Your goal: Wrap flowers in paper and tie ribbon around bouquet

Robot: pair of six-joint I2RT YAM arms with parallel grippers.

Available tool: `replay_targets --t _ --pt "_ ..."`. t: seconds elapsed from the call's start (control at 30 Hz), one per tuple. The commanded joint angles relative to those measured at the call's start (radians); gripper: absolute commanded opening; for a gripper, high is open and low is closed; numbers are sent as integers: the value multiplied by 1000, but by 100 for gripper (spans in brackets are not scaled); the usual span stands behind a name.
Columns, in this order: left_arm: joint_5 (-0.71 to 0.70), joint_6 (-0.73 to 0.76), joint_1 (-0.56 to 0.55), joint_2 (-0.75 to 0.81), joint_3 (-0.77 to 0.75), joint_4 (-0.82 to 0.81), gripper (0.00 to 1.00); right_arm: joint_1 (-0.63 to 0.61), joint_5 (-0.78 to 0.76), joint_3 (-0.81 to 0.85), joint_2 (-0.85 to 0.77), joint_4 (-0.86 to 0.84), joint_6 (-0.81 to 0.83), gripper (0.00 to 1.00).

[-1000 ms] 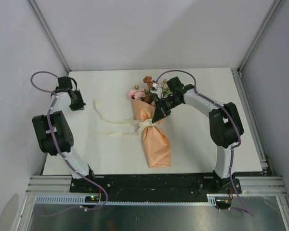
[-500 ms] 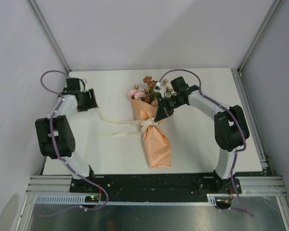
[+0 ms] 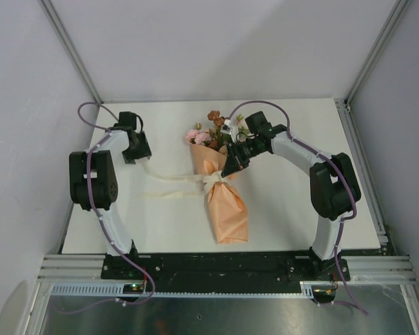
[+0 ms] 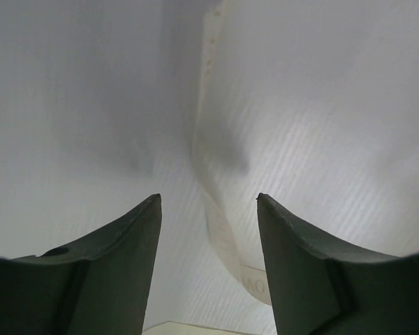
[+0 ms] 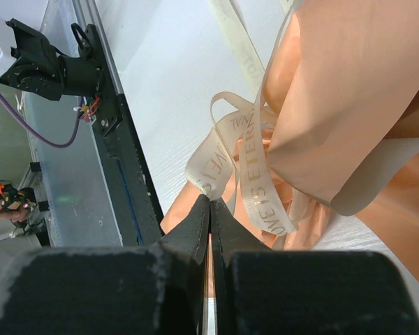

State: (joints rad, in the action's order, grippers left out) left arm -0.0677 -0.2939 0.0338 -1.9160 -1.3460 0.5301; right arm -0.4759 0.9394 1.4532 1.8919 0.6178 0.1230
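Observation:
The bouquet (image 3: 225, 206) lies mid-table, a peach-orange paper (image 5: 349, 98) cone with the flowers (image 3: 208, 132) at its far end. The cream ribbon (image 3: 216, 183) is knotted round its waist, and its tails (image 3: 166, 187) trail left. My right gripper (image 3: 230, 169) sits at the knot, shut on a loop of the printed ribbon (image 5: 255, 188) that meets the gripper (image 5: 209, 200) at its tips. My left gripper (image 3: 141, 156) hangs over the far tail, open. In the left wrist view that tail (image 4: 220, 223) runs between its spread fingers (image 4: 146, 237), touching neither.
The white table (image 3: 293, 209) ends at a black rail (image 3: 223, 265) along the near side, where both arm bases are bolted. Grey walls and metal frame posts (image 3: 70, 49) close in the back and sides.
The left gripper has opened. Its arm has swung right, from the table's left edge to over the ribbon's far tail. The right gripper and the bouquet have barely shifted.

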Motion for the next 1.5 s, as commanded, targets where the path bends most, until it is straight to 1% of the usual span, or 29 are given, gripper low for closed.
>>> replay_targets --t 0.0,0.13,0.2,0.27,0.3,0.4,0.43,0.5,0.57,0.73,0.9,0.97,1.07,1.17,1.27,1.33,1.47 --pt "-145 -81 4 -36 -54 69 62 -4 12 14 -21 -28 -18 0" --pt "-140 -100 6 -77 -103 98 59 -4 16 26 -12 -29 -27 0" --pt "-126 -101 6 -95 -134 109 55 -4 17 33 -6 -28 -35 0" --pt "-116 -98 6 -110 -156 126 48 -4 18 41 0 -23 -39 0" --pt "-106 -96 8 -114 -163 131 41 -4 19 44 3 -22 -40 0" --pt "-65 -89 25 -126 -175 139 15 -5 22 51 11 -18 -43 0" --pt "-58 -88 31 -130 -179 143 8 -6 23 51 12 -16 -43 0" --pt "-35 -87 43 -133 -179 150 2 -9 22 49 12 -7 -34 0" --pt "-12 -98 60 -113 -157 153 1 -9 19 48 10 5 -20 0" --pt "-27 -114 122 3 -60 144 0 1 12 37 -10 14 -2 0" --pt "-32 -82 182 74 22 139 0 26 4 26 -37 14 14 0" --pt "-50 -64 191 114 67 133 0 36 3 20 -47 14 16 0" --pt "-115 -34 197 171 135 126 0 46 2 7 -58 14 23 0" --pt "-164 -17 211 202 173 123 0 48 -1 -6 -65 16 30 0" --pt "-150 17 212 229 193 114 0 51 -3 -17 -72 16 34 0" --pt "-130 57 198 283 219 89 0 54 -2 -21 -77 14 35 0" --pt "-130 215 107 430 318 12 0 61 0 -23 -83 4 27 0"
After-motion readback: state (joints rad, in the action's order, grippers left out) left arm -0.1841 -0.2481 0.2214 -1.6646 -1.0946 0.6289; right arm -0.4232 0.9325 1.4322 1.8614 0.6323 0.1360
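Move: Right under the open left fingers, some 2 cm down and 1 cm to the left, lies the end stretch of the ribbon tail. From the left hand, the ribbon knot on the wrapped bouquet is about 26 cm right and 7 cm back; the second tail's end lies roughly 13 cm back. From the right hand, the knot sits about 4 cm left, 2 cm ahead and 7 cm below; the first tail's end is about 30 cm left, 9 cm ahead. Sinking nearly 2 cm and easing left, the left hand shuts its fingers on the ribbon tail near the table, then draws it back about 10 cm and left some 6 cm, away from the knot, turning about 15 degrees counter-clockwise along the way and lifting slightly late on. The right hand keeps its pinch on the ribbon by the knot, holding nearly still before easing about 2 cm right. ##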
